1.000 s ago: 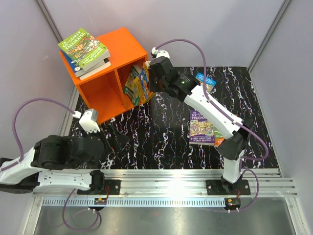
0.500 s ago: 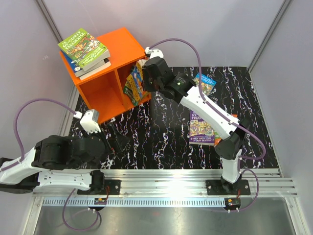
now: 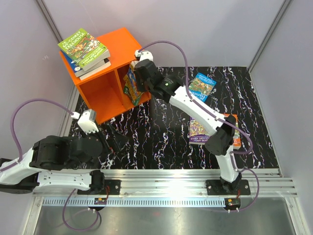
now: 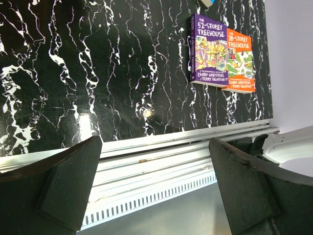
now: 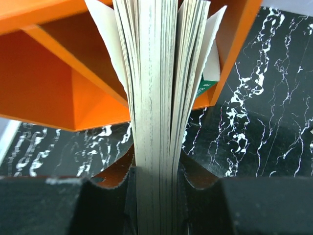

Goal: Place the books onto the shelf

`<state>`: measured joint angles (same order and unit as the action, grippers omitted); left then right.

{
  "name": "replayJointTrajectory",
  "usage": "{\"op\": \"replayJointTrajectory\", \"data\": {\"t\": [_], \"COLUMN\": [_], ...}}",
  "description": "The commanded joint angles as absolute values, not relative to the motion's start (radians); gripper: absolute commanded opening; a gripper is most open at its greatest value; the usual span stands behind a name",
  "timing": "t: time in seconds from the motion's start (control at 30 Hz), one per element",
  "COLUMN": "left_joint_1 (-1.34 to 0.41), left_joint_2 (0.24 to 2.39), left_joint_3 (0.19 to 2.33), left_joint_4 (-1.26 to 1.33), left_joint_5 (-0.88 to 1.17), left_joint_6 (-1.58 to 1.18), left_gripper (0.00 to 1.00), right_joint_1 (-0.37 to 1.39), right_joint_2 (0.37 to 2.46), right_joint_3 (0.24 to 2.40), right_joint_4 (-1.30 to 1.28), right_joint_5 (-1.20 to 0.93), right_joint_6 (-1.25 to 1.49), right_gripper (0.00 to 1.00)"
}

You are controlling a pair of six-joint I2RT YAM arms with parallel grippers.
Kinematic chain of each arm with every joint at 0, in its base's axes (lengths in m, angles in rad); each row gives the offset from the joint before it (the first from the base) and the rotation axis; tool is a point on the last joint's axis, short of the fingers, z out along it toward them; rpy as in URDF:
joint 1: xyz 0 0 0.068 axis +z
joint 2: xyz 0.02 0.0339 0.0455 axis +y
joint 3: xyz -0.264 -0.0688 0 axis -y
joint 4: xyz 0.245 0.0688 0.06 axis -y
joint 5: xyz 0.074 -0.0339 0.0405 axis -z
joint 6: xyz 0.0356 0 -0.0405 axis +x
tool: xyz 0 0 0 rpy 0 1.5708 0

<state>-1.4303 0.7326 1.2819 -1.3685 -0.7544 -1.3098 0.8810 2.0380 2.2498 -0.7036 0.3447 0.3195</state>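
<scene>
The orange shelf stands at the back left with its open front toward the table. A stack of books topped by a green one lies on its roof. My right gripper is shut on a book, held upright at the mouth of the right compartment. In the right wrist view its page edges fan out between my fingers, in front of the shelf's orange walls. A blue book, a purple book and an orange book lie flat on the table. My left gripper stands open and empty near the front left.
The black marbled table mat ends at a metal rail along the near edge. The left wrist view looks past the open fingers at that rail, with the purple book and the orange book beyond. Grey walls enclose the cell.
My right gripper has carried the book leftward, from in front of the shelf into the mouth of the right compartment. The left arm has not moved.
</scene>
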Motion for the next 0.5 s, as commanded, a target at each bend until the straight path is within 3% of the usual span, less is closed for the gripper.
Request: {"op": "replayJointTrajectory", "data": {"t": [0.0,0.2,0.47], "left_joint_1": [-1.43,-1.43,-1.43], "left_joint_2": [0.723,0.723,0.716], "left_joint_3": [1.295,1.308,1.296], "left_joint_4": [-1.505,-1.532,-1.545], "left_joint_5": [-0.773,-0.788,-0.805], "left_joint_6": [-1.35,-1.364,-1.387], "left_gripper": [0.99,0.99,0.99], "right_joint_1": [0.884,0.862,0.85], "right_joint_2": [2.095,2.204,2.235], "right_joint_3": [2.319,2.382,2.309], "right_joint_4": [-0.577,-0.546,-0.423], "right_joint_5": [0.387,0.374,0.379], "right_joint_6": [0.284,0.298,0.344], "right_gripper": [0.0,0.0,0.0]}}
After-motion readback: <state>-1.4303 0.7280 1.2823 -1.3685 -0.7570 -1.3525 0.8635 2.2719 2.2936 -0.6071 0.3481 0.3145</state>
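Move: The right hand already holds a book by its page edge, its far end at the mouth of the orange shelf's right compartment; the middle of that compartment lies roughly 14 cm ahead, 8 cm left and 16 cm below. The green book standing inside is about 12 cm ahead, 4 cm left and 16 cm below, the left compartment some 7 cm ahead, 21 cm left and 15 cm below. From the left hand the right compartment is about 40 cm ahead, 2 cm right and 14 cm below. Keeping its pinch on the book, the right hand sinks about 10 cm and at the same time reaches some 5 cm forward and to the left, carrying the book down and deeper into the right compartment, on the divider side of the green book. The descent levels off at the end while the hand still eases inward, the wrist tilting barely 5 degrees and the fingers staying shut on the pages. ##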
